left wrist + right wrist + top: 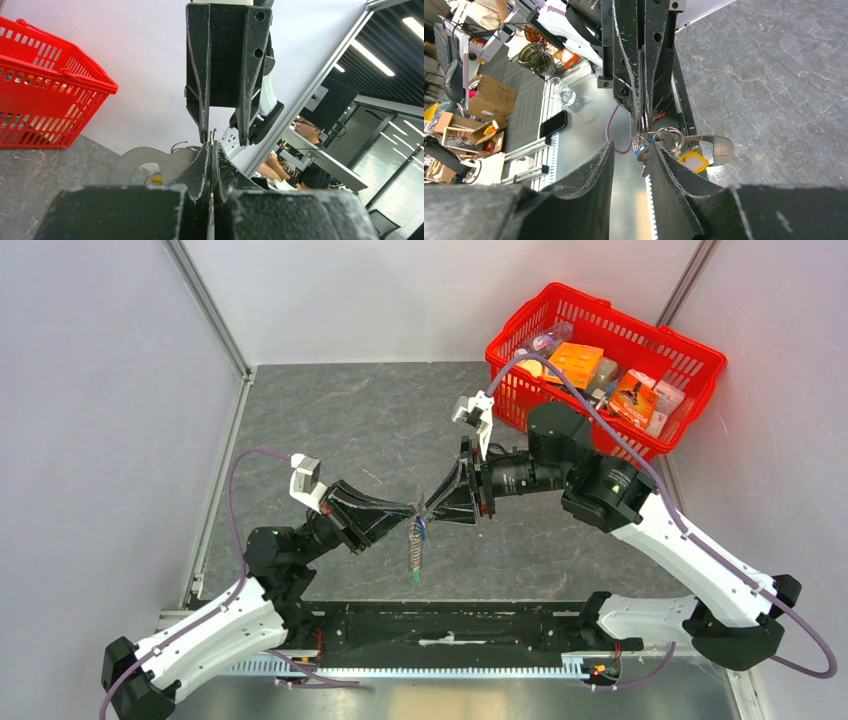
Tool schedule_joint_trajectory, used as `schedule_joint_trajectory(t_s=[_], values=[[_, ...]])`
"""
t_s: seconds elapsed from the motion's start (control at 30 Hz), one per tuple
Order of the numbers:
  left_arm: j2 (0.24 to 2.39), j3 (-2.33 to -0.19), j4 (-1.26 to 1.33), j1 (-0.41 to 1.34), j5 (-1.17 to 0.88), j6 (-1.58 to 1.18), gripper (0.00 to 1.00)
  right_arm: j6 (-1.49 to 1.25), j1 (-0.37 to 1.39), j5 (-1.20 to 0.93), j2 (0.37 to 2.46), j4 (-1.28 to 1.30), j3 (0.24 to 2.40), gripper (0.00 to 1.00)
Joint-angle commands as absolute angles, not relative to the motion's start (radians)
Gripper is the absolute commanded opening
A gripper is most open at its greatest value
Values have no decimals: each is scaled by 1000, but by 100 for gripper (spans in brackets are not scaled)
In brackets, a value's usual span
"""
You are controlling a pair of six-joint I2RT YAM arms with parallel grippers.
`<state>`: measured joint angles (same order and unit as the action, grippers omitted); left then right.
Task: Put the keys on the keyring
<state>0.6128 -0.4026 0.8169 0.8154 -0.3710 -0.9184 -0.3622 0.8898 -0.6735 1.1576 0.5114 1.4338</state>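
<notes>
Both grippers meet tip to tip above the middle of the table. My left gripper [413,508] [212,146] [642,107] is shut on the thin metal ring of the keyring [416,552]. The keyring's chain and green tag hang below it, and its grey strap loop [145,160] [720,148] and yellow tag [157,178] [693,161] show to the side. My right gripper [434,504] [633,145] stands open, facing the left one. A blue-headed key [643,153] [424,528] hangs at the ring, against the inner side of one right finger.
A red basket [690,355] [60,87] full of packets stands at the back right, close behind the right arm. The grey tabletop [330,420] is walled on the left, back and right. A metal rail [440,625] runs along the near edge.
</notes>
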Motion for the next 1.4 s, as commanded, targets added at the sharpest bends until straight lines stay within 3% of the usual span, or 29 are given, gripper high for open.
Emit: schedule_joint_trajectory(t_s=[0.0,0.33,0.6,0.77,1.37], values=[[607,-422,900,816,-346,-949,2,-338,906,-652,1173,489,1483,40],[602,-424,898,816,-350,-954,2,-325,935,-628,1203,491,1509,36],[589,-423,892,816,-339,-951,2,-310,958,-616,1201,499,1512,20],[592,-425,903,816,-343,-962,2,-306,965,-594,1200,506,1515,0],[594,-431,861,816,-438,-1011,2,-260,971,-585,1181,525,1522,0]])
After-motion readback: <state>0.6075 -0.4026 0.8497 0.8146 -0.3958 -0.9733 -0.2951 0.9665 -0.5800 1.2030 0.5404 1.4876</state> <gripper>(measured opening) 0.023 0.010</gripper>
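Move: Just to the left of the open right fingertips, some 2 cm off and about level, is the end of the keyring held in the left fingers. It sticks out about 1 cm to the right of and 1 cm above the left hand point. Counted from the right hand, the blue key hangs about 2 cm left and 2 cm lower, the yellow key 4 cm ahead, 2 cm left and 3 cm lower, and the metal plate about 5 cm ahead, 2 cm left and 1 cm lower. Easing about 1.5 cm left onto the left fingertips, the right hand brings its parted fingers around the keyring's projecting end, then shuts them fully and pinches the thin metal there, with only about 5 degrees of wrist turn. The left hand keeps its shut grip on the keyring while drifting roughly 1 cm back and up. ##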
